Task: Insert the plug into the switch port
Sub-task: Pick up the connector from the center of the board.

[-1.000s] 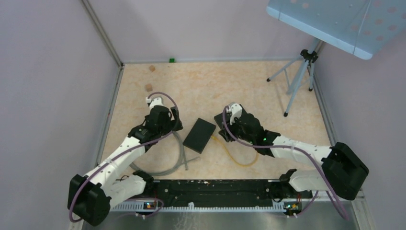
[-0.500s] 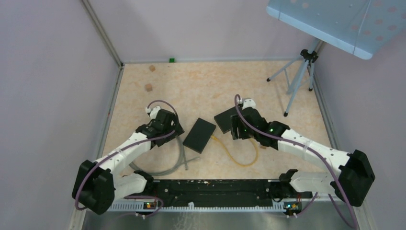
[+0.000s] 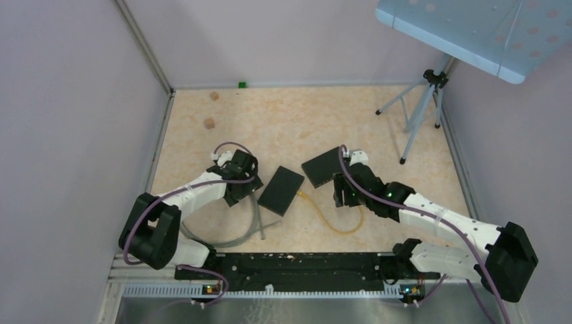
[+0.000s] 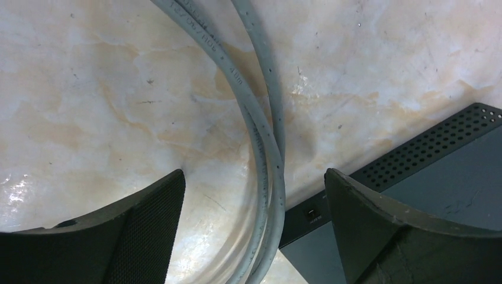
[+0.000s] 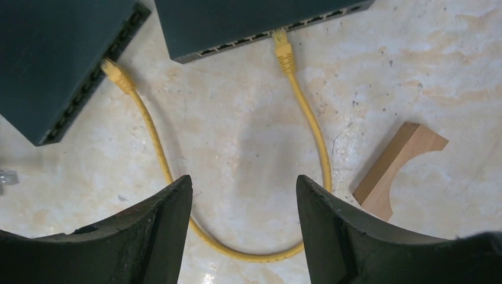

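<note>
Two black switches lie mid-table, one point(image 3: 281, 191) on the left and one point(image 3: 322, 167) further back. A yellow cable point(image 5: 151, 133) loops between them. One yellow plug point(image 5: 283, 50) sits in a port of the back switch point(image 5: 248, 21). The other plug point(image 5: 118, 74) sits in a port of the left switch point(image 5: 53, 59). My right gripper point(image 3: 342, 196) point(image 5: 244, 189) hangs open over the yellow loop, holding nothing. My left gripper point(image 3: 244, 187) point(image 4: 254, 183) is open above a doubled grey cable point(image 4: 260, 148), beside the left switch's corner point(image 4: 438, 177).
A curved wooden block point(image 5: 399, 168) lies right of the yellow loop. The grey cable point(image 3: 243, 237) trails toward the near edge, and a clear plug point(image 5: 6, 176) shows at the right wrist view's left edge. A tripod point(image 3: 418, 115) stands back right. Small wooden pieces point(image 3: 210, 123) lie back left.
My right gripper opened and drew back from the back switch toward the near side, uncovering it. My left arm moved down, over the grey cable.
</note>
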Controlling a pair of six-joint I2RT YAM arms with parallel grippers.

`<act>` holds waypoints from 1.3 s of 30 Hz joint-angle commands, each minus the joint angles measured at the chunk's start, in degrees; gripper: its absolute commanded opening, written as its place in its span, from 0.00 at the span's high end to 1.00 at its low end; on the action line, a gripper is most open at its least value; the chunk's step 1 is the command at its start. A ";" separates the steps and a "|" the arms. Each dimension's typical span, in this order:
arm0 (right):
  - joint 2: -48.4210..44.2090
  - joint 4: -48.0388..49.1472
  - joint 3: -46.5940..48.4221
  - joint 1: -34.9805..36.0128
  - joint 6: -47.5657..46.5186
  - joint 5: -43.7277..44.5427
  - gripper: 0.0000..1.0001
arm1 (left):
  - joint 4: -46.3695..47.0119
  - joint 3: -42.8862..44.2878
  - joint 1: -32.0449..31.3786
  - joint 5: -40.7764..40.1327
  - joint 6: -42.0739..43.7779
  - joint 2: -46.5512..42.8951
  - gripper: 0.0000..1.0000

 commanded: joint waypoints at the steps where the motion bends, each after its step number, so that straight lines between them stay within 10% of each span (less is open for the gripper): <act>1: 0.57 2.39 -2.21 -0.33 0.25 1.72 0.36 | -1.96 0.85 -0.06 0.05 -2.42 3.69 0.11; 21: -0.45 3.97 -3.51 -0.34 -0.13 5.52 0.37 | -5.30 4.59 -7.59 -6.90 -4.53 16.69 0.49; 30: -8.08 3.05 -4.59 -0.29 0.17 7.80 0.37 | -4.45 0.60 -7.61 -8.72 -3.84 10.07 0.98; 39: -10.08 0.67 -0.97 -0.38 -0.09 9.24 0.37 | -12.86 4.08 -7.72 -15.46 -0.14 -4.44 1.00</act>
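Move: The grey cable's bundled strands run between the open left fingers, about 1 cm ahead, 1 cm right and 1 cm below the left hand point. The black switch's middle lies some 8 cm to the hand's right and 1 cm ahead, and the yellow plug in its far side about 13 cm right and level with it. From the right hand, the grey strands are roughly 20 cm left, 2 cm ahead and 9 cm below. Lower the left gripper about 1 cm onto the grey strands, rolling its left side up some 10 degrees and edging forward and right, then shut the fingers to pinch the bundle beside the switch's corner. Draw it back about 2 cm, slightly left and up. Meanwhile dip the empty right hand 4 cm, raise it 5 cm and drift right, tipping its fingers up a little. ##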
